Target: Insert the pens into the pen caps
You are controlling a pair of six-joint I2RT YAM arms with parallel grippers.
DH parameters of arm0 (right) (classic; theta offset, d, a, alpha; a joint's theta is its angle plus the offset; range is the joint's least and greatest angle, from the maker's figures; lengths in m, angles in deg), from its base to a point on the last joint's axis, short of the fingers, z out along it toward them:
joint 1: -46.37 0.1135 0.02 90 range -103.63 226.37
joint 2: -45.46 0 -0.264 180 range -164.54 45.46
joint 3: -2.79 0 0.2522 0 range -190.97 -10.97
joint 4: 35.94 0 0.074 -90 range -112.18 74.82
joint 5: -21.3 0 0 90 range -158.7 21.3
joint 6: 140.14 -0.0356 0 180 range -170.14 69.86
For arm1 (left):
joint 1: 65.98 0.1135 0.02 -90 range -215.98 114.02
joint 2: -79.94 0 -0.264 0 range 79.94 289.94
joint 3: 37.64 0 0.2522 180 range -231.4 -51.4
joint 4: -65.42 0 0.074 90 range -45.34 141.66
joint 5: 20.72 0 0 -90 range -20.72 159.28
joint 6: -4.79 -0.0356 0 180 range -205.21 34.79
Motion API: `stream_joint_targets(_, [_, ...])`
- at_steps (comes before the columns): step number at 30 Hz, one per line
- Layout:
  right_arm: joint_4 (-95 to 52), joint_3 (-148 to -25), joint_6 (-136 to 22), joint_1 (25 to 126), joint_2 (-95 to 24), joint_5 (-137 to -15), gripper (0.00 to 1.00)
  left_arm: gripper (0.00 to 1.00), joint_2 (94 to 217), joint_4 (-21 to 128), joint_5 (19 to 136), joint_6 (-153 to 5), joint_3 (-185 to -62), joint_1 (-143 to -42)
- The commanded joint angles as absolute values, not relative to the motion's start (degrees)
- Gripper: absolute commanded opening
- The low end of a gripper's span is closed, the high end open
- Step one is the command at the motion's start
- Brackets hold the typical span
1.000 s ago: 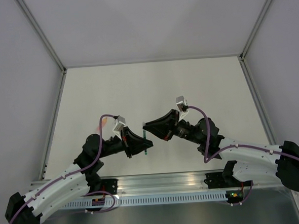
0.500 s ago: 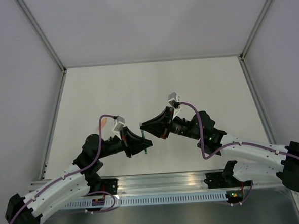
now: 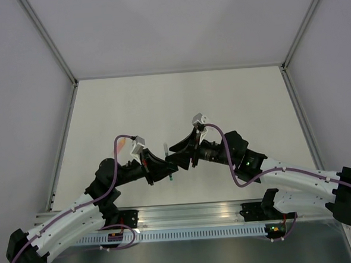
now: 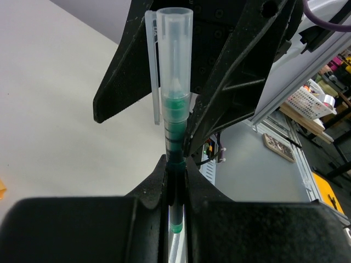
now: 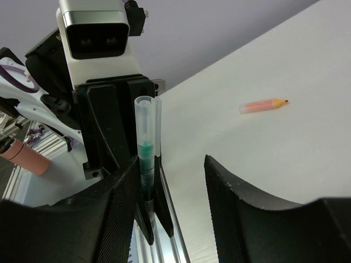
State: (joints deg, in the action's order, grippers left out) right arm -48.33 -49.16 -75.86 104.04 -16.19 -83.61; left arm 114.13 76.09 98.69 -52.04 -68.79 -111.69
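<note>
My left gripper is shut on the dark green-ended pen, which it holds upright. A clear pen cap with a clip sits over the pen's green tip. My right gripper is open, its fingers standing wide to either side of the capped pen, and the clear cap sits near its left finger. From above, the left gripper and the right gripper meet near the table's front edge, and the pen's green end pokes out below them.
A short orange piece, pen or cap I cannot tell, lies on the white table behind the left arm, where the top view also shows the orange piece. Grey walls enclose the table. A metal rail runs along the front.
The right gripper has moved left and down toward the left gripper, and its jaws have opened wide, letting go of the clear cap, which now sits on the pen. The left arm has hardly moved.
</note>
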Motion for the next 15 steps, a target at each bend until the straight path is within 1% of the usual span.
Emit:
stream_joint_targets(1, [-42.2,-54.0,-72.6,104.2,-14.3,-82.2,0.61,0.02,113.3,79.7,97.9,-53.2,-69.9,-111.7])
stream_joint_targets(7, [-37.5,-58.4,-70.5,104.2,-13.7,-80.8,0.76,0.02,112.8,79.8,98.1,-53.2,-69.8,-111.7])
stream_joint_targets(10, [-34.9,-61.8,-69.7,104.3,-14.6,-81.2,0.79,0.02,113.0,79.8,98.3,-53.1,-69.9,-111.6])
stream_joint_targets(15, [-33.1,-66.2,-69.4,104.2,-16.0,-82.0,0.81,0.02,112.8,79.6,98.3,-53.2,-69.9,-111.6])
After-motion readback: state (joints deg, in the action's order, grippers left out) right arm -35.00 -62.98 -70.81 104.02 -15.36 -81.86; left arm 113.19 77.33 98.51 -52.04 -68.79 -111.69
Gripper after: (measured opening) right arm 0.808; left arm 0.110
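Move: The capped green pen stands upright between the right hand's open fingers, its middle about 1 cm back, 1 cm left and 2 cm below that hand; the left hand grips it, its middle about 3 cm above the left hand point. On the table, some 26 cm below the right hand, the orange piece lies about 11 cm ahead and 6 cm right, and the orange marker about 15 cm ahead and 23 cm left. The right hand opens wider and rises about 7 cm, clear of the capped pen the left keeps gripping. ##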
